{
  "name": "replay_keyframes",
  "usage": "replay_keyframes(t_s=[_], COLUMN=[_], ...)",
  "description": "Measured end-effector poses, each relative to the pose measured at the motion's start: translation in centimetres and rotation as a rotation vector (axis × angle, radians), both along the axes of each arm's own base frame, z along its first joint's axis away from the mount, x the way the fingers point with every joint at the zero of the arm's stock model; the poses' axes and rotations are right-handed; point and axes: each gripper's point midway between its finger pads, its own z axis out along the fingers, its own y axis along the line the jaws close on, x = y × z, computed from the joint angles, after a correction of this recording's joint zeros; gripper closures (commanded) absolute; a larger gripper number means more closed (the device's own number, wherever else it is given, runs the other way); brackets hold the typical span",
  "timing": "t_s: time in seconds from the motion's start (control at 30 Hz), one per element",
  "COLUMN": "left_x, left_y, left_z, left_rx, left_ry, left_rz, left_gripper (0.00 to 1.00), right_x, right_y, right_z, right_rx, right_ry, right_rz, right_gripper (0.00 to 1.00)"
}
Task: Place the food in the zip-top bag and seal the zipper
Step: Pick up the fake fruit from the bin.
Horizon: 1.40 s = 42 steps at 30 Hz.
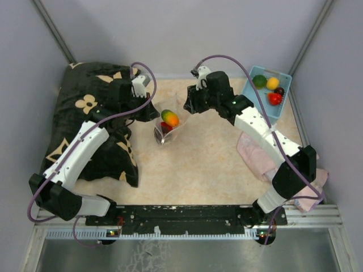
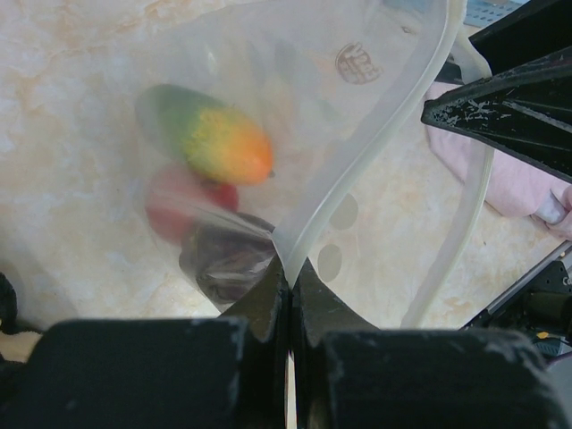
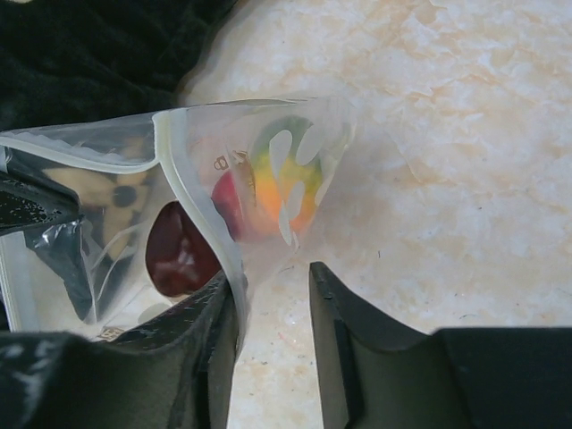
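Note:
The clear dotted zip-top bag [image 1: 164, 131] stands open at mid-table between both arms. Inside lie a green-to-orange fruit [image 2: 214, 138], a red piece [image 2: 179, 204] and a dark maroon piece [image 2: 223, 261]. My left gripper [image 2: 290, 266] is shut on the bag's zipper [image 2: 375, 152] rim. My right gripper [image 3: 273, 288] is open; the zipper [image 3: 192, 188] edge rests against its left finger only. More food sits in the basket: green [image 1: 259, 80], yellow [image 1: 273, 83], maroon [image 1: 279, 90], red [image 1: 275, 98].
The light blue basket [image 1: 276, 113] stands at the back right. A black floral pillow [image 1: 93, 105] fills the left side under the left arm. A pink cloth [image 1: 252, 152] lies on the right beneath the right arm. Grey walls close in on three sides.

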Motion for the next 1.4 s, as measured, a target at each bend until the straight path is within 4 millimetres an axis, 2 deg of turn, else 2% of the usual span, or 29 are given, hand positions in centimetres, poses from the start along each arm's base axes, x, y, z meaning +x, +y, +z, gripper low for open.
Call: replay_keyframes(t_s=[0.13, 0.3, 0.43, 0.53, 0.67, 0.8, 0.93, 1.07, 1.27, 1.4], left_x=[0.0, 0.0, 0.0, 0.0, 0.0, 0.0, 0.1, 0.1, 0.2, 0.3], left_y=[0.0, 0.0, 0.0, 0.0, 0.0, 0.0, 0.0, -0.1, -0.1, 0.0], left_z=[0.0, -0.2, -0.2, -0.2, -0.3, -0.3, -0.5, -0.6, -0.9, -0.9], left_rx=[0.0, 0.002, 0.002, 0.002, 0.003, 0.004, 0.005, 0.005, 0.006, 0.003], left_ry=[0.0, 0.003, 0.004, 0.005, 0.007, 0.008, 0.012, 0.016, 0.023, 0.026], left_rz=[0.0, 0.0, 0.001, 0.0, 0.0, 0.0, -0.001, -0.002, -0.004, -0.002], left_gripper=[1.0, 1.0, 1.0, 1.0, 1.0, 1.0, 1.0, 1.0, 1.0, 1.0], right_x=[-0.1, -0.9, -1.9, -2.0, -0.8, 2.3, 5.0, 7.5, 10.5, 13.2], right_y=[-0.1, -0.6, -1.0, -2.0, -5.8, -12.1, -18.1, -22.8, -28.8, -31.7], right_z=[-0.1, -0.2, 1.4, 2.9, 4.1, 2.8, -0.1, -2.6, -7.2, -9.9], right_rx=[-0.017, -0.021, 0.003, 0.019, 0.031, -0.02, -0.099, -0.16, -0.26, -0.319], right_ry=[-0.009, 0.008, -0.015, -0.044, -0.09, -0.106, -0.083, -0.062, 0.0, 0.052], right_rz=[0.018, 0.067, 0.103, 0.093, -0.001, -0.222, -0.445, -0.619, -0.818, -0.883], right_gripper=[0.5, 0.44, 0.44, 0.44, 0.44, 0.44, 0.44, 0.43, 0.39, 0.38])
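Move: The red pepper in the blue bin lies about 38 cm to the right of the right hand, some 19 cm ahead and 22 cm below. At about that depth in the bin, the dark plum is roughly 23 cm ahead and 40 cm right, the lemon 26 cm ahead and 37 cm right, and the green fruit 27 cm ahead and 31 cm right. From the left hand the pepper is some 22 cm ahead, 52 cm right and 22 cm below. Open the right fingers wider and draw them clear of the bag's rim, back and up a few centimetres; then sweep right about 30 cm while reaching forward and sinking to about 10 cm below the start, turning the gripper some 50 degrees clockwise to bring the open fingers over the bin's near part, towards the pepper. Keep the left gripper shut on the bag's rim, in place. ##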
